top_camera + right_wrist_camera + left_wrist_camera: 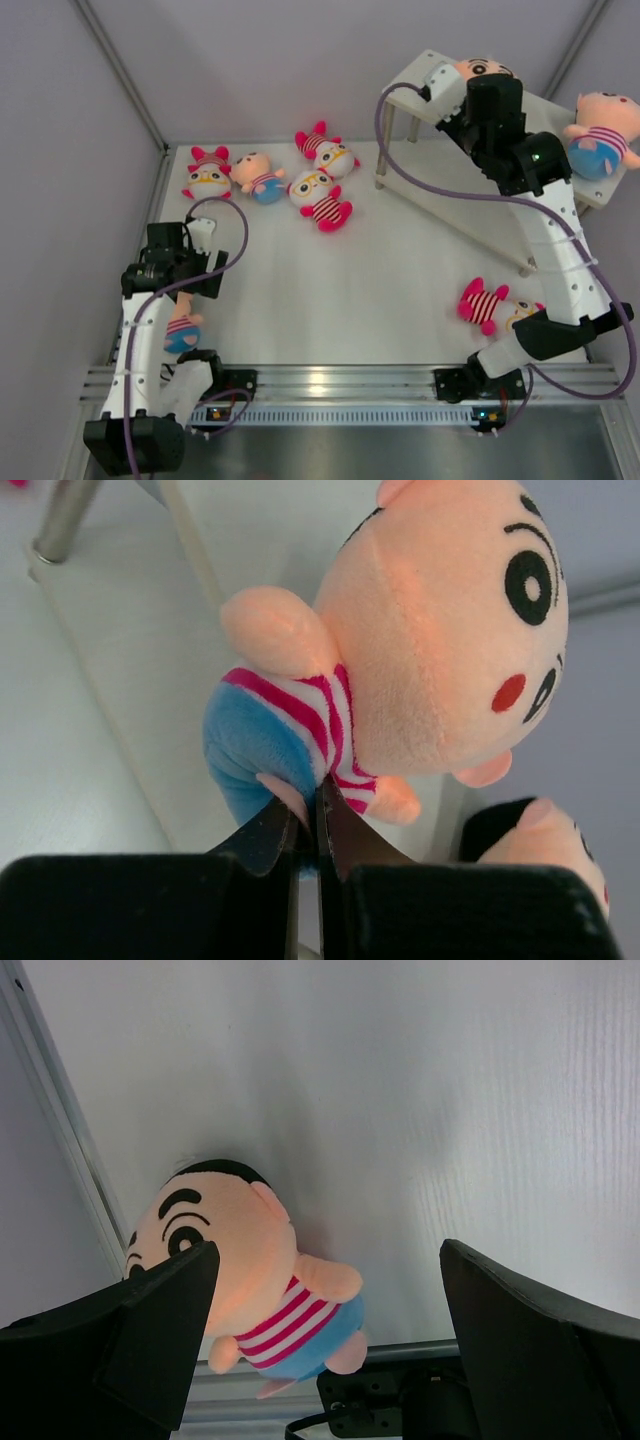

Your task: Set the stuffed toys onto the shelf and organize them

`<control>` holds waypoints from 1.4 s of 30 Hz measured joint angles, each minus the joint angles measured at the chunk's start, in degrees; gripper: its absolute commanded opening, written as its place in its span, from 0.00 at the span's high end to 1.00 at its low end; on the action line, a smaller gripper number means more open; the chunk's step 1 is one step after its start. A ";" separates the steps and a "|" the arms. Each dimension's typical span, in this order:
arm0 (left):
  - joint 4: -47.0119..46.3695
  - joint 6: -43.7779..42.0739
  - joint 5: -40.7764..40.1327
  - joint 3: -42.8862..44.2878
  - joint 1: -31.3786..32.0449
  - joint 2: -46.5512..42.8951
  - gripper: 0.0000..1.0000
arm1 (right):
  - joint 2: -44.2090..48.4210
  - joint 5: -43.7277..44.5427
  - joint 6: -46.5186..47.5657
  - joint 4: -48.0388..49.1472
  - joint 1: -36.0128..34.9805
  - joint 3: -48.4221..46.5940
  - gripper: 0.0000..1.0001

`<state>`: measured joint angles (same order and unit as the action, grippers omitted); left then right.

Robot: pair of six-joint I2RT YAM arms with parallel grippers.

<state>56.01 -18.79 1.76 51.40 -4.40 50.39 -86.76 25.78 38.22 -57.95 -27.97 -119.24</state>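
Note:
Held up over the shelf's [415, 72] top board is a peach boy doll [485, 68], striped shirt and blue shorts [400, 650]. My right gripper [318, 790] is shut, its tips pinching the plush at the doll's shorts hem, one foot lying over the left finger. From above, this gripper [460, 86] sits at the shelf's left end. A second peach boy [605, 135] rests at the right end. My left gripper [328, 1260] hangs open above a third peach boy [250, 1280] near the table's left rail, not touching it.
Three pink toys [208, 172] [325, 150] [320, 195] and one peach boy [262, 178] lie at the back left. Another pink toy [490, 305] lies beside the right arm's base. A metal rail [350, 380] runs along the near edge, walls close on both sides.

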 measured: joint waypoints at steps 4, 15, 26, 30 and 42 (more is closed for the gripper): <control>0.07 -0.28 0.13 -0.31 0.00 0.00 0.02 | 1.09 -1.01 -2.91 -0.13 8.66 1.66 1.00; 0.22 -0.70 0.13 -1.49 0.00 -1.33 0.02 | 1.40 -6.97 -4.39 0.09 17.73 3.34 0.95; 0.24 -0.90 0.31 -1.97 0.00 -1.81 0.02 | 0.33 -8.46 -4.02 2.05 18.97 3.34 0.46; 0.24 -0.90 0.35 -1.97 0.00 -1.79 0.02 | 0.48 -8.46 -3.80 2.95 19.02 3.34 0.38; 4.28 -1.75 -5.79 2.71 0.00 1.16 0.02 | 8.20 -5.03 0.59 6.16 13.57 5.38 0.11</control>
<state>60.29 -20.53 -4.03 54.11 -4.40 51.55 -78.56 20.75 38.81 -51.79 -14.39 -113.86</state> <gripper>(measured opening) 0.982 0.880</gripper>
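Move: The held boy toy is bound for a bare spot on the shelf's upper board, about 10 cm to the right of the right hand, 4 cm ahead and 4 cm below. The other boy toy already lies on that board some 19 cm right and 6 cm back; the board's left end is roughly 14 cm left, 2 cm ahead and 7 cm lower. From the left hand the spot is around 57 cm right, 20 cm ahead and 25 cm higher. Carry the boy toy pinched in the right gripper about 10 cm to the right along the upper board, towards the toy already there, turning the hand slightly clockwise and easing it down 2 cm. Stop, open the fingers wide to let go of its blue lower body, then lift about 5 cm while backing off and left, tipping the fingertips up. ##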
